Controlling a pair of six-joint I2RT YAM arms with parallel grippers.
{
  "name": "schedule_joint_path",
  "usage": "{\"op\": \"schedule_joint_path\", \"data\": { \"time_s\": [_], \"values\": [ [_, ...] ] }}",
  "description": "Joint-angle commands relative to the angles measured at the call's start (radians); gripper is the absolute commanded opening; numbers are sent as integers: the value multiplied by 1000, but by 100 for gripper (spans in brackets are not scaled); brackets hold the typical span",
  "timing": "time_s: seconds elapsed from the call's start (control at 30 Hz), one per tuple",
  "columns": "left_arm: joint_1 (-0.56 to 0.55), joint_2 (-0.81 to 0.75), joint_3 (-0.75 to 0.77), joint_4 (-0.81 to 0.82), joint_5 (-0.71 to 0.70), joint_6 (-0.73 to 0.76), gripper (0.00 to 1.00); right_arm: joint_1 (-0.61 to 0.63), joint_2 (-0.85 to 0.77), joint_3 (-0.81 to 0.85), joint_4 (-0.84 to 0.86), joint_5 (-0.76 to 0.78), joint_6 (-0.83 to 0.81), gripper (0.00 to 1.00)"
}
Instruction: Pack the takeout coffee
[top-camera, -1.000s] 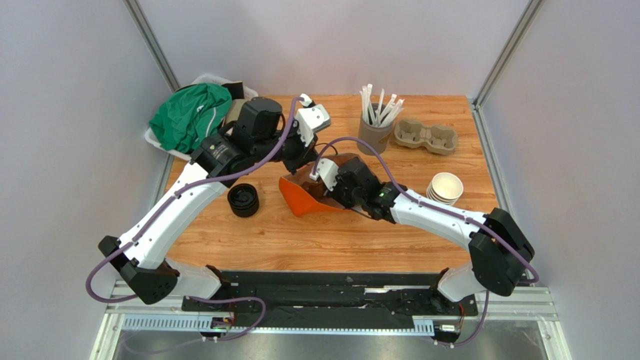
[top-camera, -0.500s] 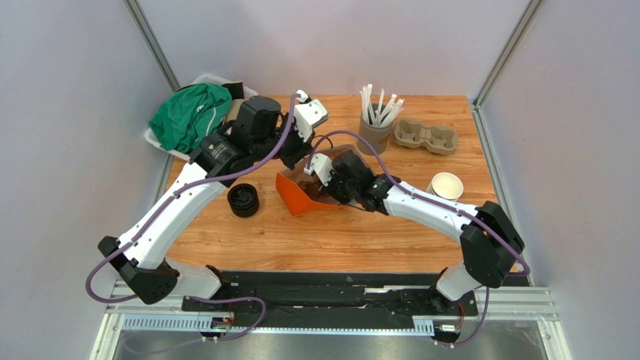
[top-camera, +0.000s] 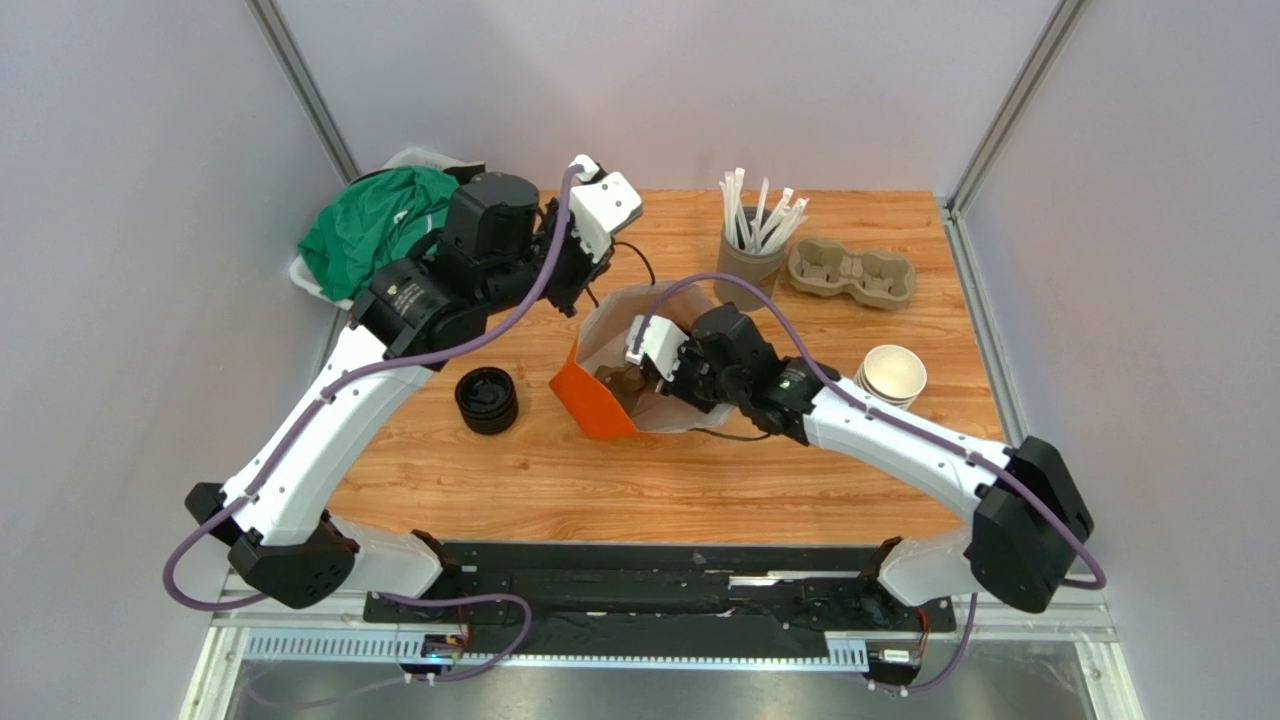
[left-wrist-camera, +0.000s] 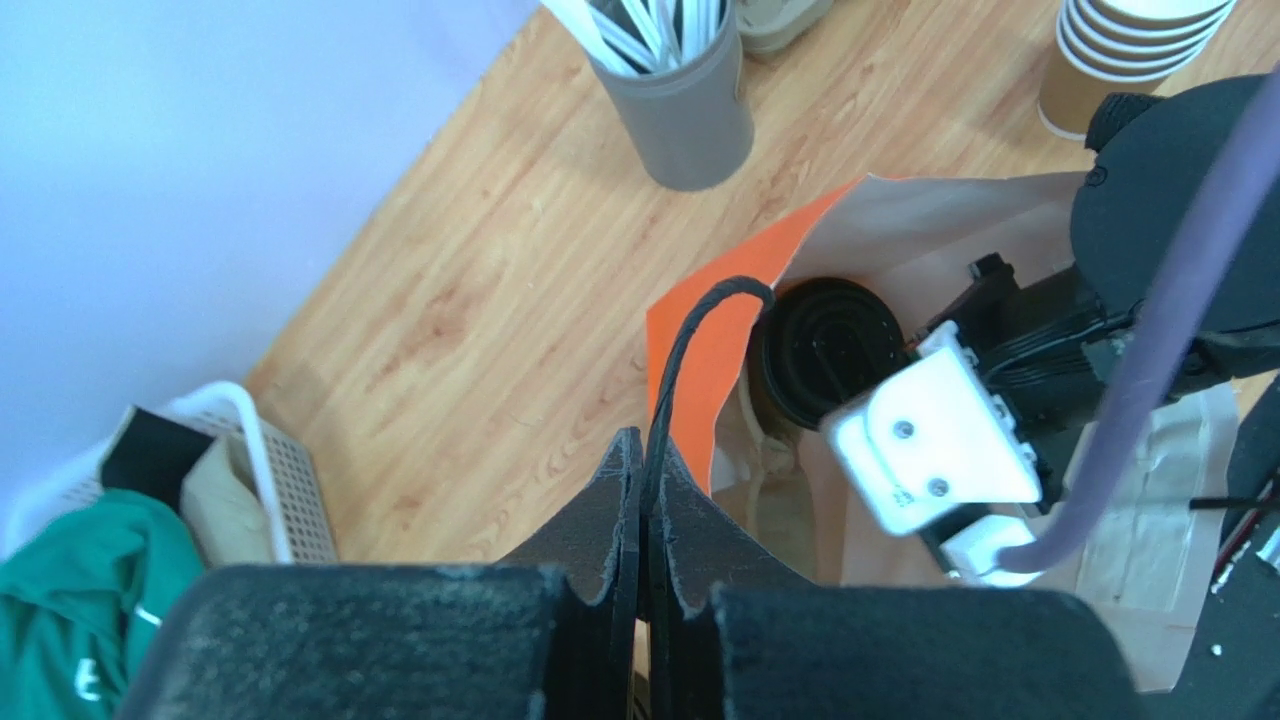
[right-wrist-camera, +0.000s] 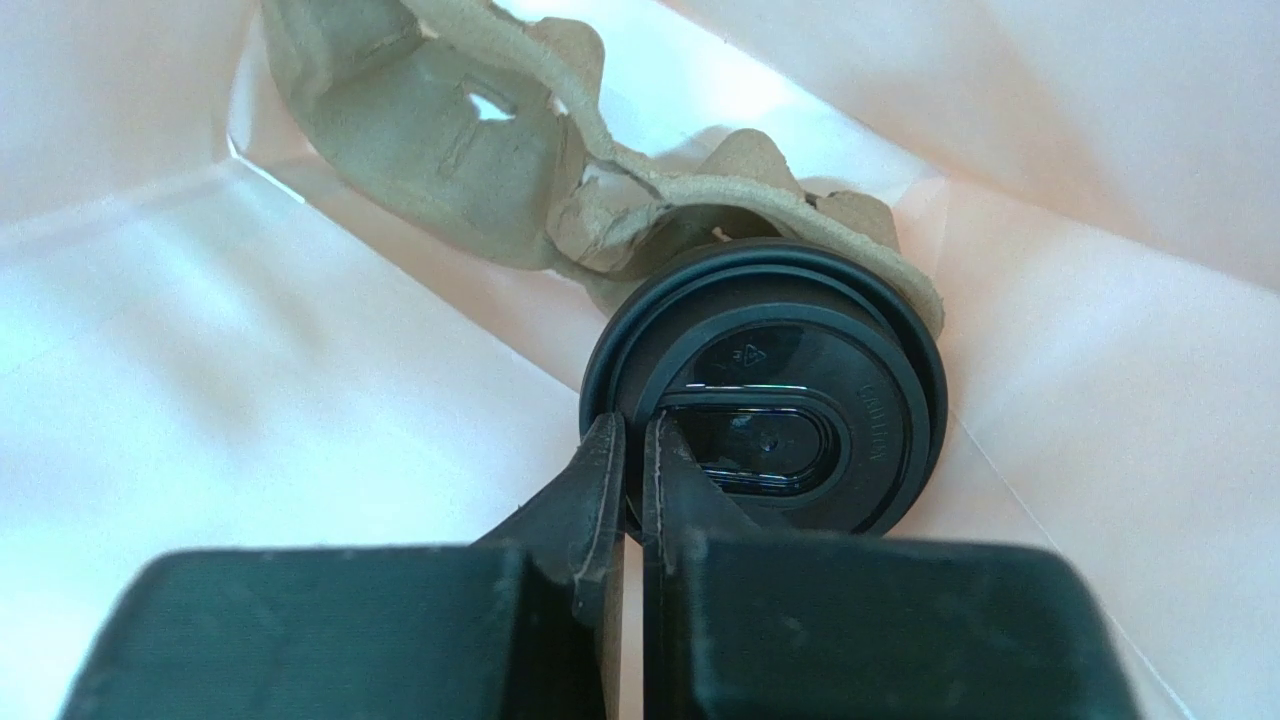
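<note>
An orange paper bag (top-camera: 579, 398) stands open at the table's middle. My left gripper (top-camera: 583, 300) is above its rim, shut on the bag's black cord handle (left-wrist-camera: 706, 323). Inside the bag, the takeout coffee shows only its round black lid (right-wrist-camera: 781, 390); the cup below it is hidden. It sits in a tan cardboard carrier (right-wrist-camera: 451, 135) on the bag's floor. My right gripper (right-wrist-camera: 633, 450) reaches into the bag, pinched on the lid's left rim. In the left wrist view the lid (left-wrist-camera: 827, 348) shows beside the right arm's white wrist mount (left-wrist-camera: 932, 443).
A grey cup of white straws (top-camera: 748, 270) and an empty cardboard carrier (top-camera: 854, 273) stand at the back. A stack of tan cups (top-camera: 890, 375) is on the right, loose black lids (top-camera: 487, 401) are left of the bag, and a white basket (top-camera: 323, 285) with green cloth sits back left.
My left gripper has pulled the handle up and back, so the bag has tipped from lying low to standing more upright. My right gripper has moved with the bag, staying inside it.
</note>
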Motion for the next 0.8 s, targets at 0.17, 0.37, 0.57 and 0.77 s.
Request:
{"op": "schedule_joint_path", "data": {
  "time_s": [0.17,0.37,0.57,0.77],
  "values": [
    [-16,-3,112,-93,191,108,0,13,16,-48,120,101,-143,0],
    [-100,-22,78,-156,99,249,0,44,27,-154,341,246,-212,0],
    [-194,-42,29,-176,12,299,0,55,49,-156,407,275,-232,0],
    [-200,-48,-10,-164,4,290,0,61,52,-200,464,316,-249,0]
  ]
}}
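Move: The right hand is inside the orange bag, fingers shut on the edge of the lidded coffee cup, whose middle is some 4 cm ahead, 2 cm left and 5 cm below. The cup carrier lies about 4 cm ahead, 8 cm left and 7 cm lower; the straw holder is 15 cm ahead and 11 cm right. The left hand grips a bag handle; the bag's middle is roughly 2 cm back, 4 cm right and 25 cm below, the black lids 3 cm back, 18 cm left. Back and somewhat right comes the left hand, some 7 cm over the bag's mouth, after a short rise and then sinking, turning about 20 degrees clockwise with its left side rising and still pinching the handle. Meanwhile the right hand, after a slight lift, eases forward and a little down inside the bag, tipping its fingers up towards level and keeping hold of the cup's lid edge. ##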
